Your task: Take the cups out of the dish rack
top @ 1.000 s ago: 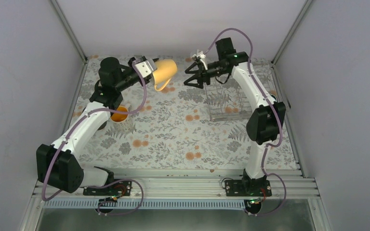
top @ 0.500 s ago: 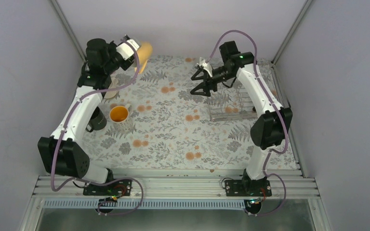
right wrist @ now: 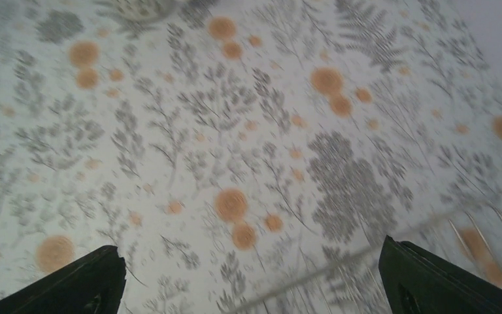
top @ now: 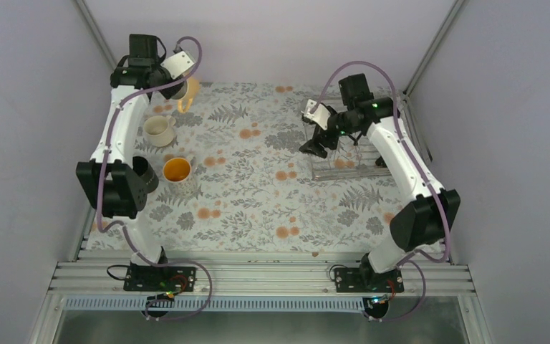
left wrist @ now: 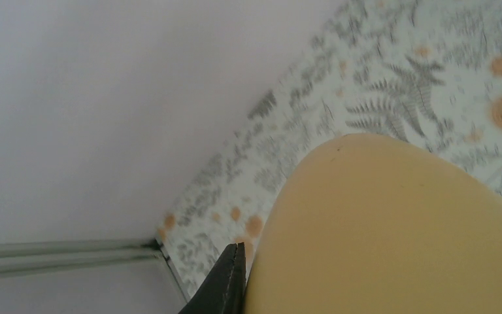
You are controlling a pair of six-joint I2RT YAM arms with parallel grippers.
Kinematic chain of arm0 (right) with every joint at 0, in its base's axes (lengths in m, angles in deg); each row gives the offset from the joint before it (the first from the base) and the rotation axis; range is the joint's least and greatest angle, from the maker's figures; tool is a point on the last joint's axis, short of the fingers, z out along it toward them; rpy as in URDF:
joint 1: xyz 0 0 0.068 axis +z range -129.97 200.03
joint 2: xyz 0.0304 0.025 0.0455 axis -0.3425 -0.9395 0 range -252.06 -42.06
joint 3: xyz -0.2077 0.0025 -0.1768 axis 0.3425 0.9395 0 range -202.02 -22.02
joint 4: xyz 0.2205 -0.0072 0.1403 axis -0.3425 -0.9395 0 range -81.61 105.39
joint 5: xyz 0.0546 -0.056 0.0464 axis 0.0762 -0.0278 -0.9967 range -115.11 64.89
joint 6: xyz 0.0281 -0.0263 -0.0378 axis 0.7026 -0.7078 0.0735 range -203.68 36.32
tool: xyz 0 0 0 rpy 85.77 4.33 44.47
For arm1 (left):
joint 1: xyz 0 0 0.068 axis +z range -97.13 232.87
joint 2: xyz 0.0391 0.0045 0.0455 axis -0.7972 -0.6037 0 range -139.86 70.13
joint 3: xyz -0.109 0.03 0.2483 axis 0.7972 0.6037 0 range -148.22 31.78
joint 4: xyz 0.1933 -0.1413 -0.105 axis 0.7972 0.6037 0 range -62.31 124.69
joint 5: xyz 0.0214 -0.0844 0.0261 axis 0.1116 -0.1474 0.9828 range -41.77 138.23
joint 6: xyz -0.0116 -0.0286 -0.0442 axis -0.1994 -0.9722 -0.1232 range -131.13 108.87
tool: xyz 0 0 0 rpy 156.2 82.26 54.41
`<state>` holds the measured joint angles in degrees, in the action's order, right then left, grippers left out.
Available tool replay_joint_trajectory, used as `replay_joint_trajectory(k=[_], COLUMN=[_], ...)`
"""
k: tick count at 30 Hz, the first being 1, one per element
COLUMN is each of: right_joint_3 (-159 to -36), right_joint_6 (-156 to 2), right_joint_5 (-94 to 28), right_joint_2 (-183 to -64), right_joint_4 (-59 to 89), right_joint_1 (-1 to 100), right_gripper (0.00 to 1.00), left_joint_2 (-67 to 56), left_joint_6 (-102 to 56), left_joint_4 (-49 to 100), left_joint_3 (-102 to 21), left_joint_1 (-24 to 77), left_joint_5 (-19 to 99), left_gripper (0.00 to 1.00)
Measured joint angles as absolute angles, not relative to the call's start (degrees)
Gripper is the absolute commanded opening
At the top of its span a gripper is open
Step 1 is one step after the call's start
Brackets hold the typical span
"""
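My left gripper (top: 177, 77) is shut on the pale beige cup (top: 187, 92) and holds it above the table's back left corner. In the left wrist view that cup (left wrist: 399, 229) fills the lower right, with the closed gripper (left wrist: 237, 248) against its side. On the table stand the cream-white cup (top: 159, 130), the orange-yellow cup (top: 177, 170) and the black cup (top: 144, 176), the last partly behind my left arm. The dish rack (top: 344, 159) stands at the right. My right gripper (top: 314, 143) hangs open over the rack's left edge, empty (right wrist: 251, 265).
A dark shape (top: 381, 162) lies at the rack's right end, partly hidden by my right arm. The enclosure's side walls and metal posts stand close to the back left corner and to the rack. Rack wires (right wrist: 470, 229) show blurred at the lower right of the right wrist view.
My left arm swung left and back, carrying the pale beige cup to the back left corner. My right gripper moved right and down to the rack and stayed open.
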<state>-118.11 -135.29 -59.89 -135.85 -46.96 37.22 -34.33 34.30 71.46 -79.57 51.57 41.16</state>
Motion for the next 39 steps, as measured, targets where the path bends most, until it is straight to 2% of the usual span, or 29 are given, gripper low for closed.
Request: replay_joint_trajectory(k=[6,15,21,25,30,39], right_joint_3=[-109.94,-101.5,-95.97,-95.71,-97.74,-101.81], right_joint_6=[-132.52,-129.76,-129.91,-130.35,-130.59,-131.75], right_joint_5=[-49.6,-46.32,-44.57,-44.13,-44.75,-46.56], right_joint_2=[-129.17,-120.95,-113.98,-113.17,-113.32,-112.58], right_joint_4=[-40.6,-35.79,-34.87,-35.62,-38.09,-41.65], right_joint_1=[37.05,36.43,35.49,31.49,24.74,20.15], right_gripper=[1.0,1.0,1.0,1.0,1.0,1.0], left_joint_2=[-41.32,-58.11,-62.37,-64.78,-70.92,-74.9], left_joint_6=[37.28,39.5,40.36,40.55,39.94,39.16], left_joint_4=[83.37,97.25,100.64,102.65,103.66,103.81], left_joint_3=[-86.23,-106.54,-107.83,-108.33,-110.27,-110.32], left_joint_1=[51.43,51.11,50.56,48.96,47.22,47.19], left_joint_5=[44.44,49.27,49.57,49.99,50.69,52.83], left_gripper=[0.02,0.02,0.02,0.02,0.02,0.02])
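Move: Holding the yellow cup, the left hand is about 28 cm above its free spot on the table, almost straight below. The cream cup stands some 13 cm left of that spot and level with it; the orange-lined cup is about 14 cm nearer and 5 cm left of it. The green cup lies roughly 29 cm right, 7 cm ahead and 20 cm below the empty right hand. The dish rack's middle is about 18 cm right, 13 cm ahead and 23 cm below that hand. Lowering the yellow cup about 24 cm almost straight down to the table beside the cream cup, the left hand tips its fingers some 40 degrees to point nearly straight down and keeps its grip. Meanwhile the right hand, fingers wide open, travels about 15 cm right over the dish rack towards the green cup, turning clockwise and ending slightly higher. ##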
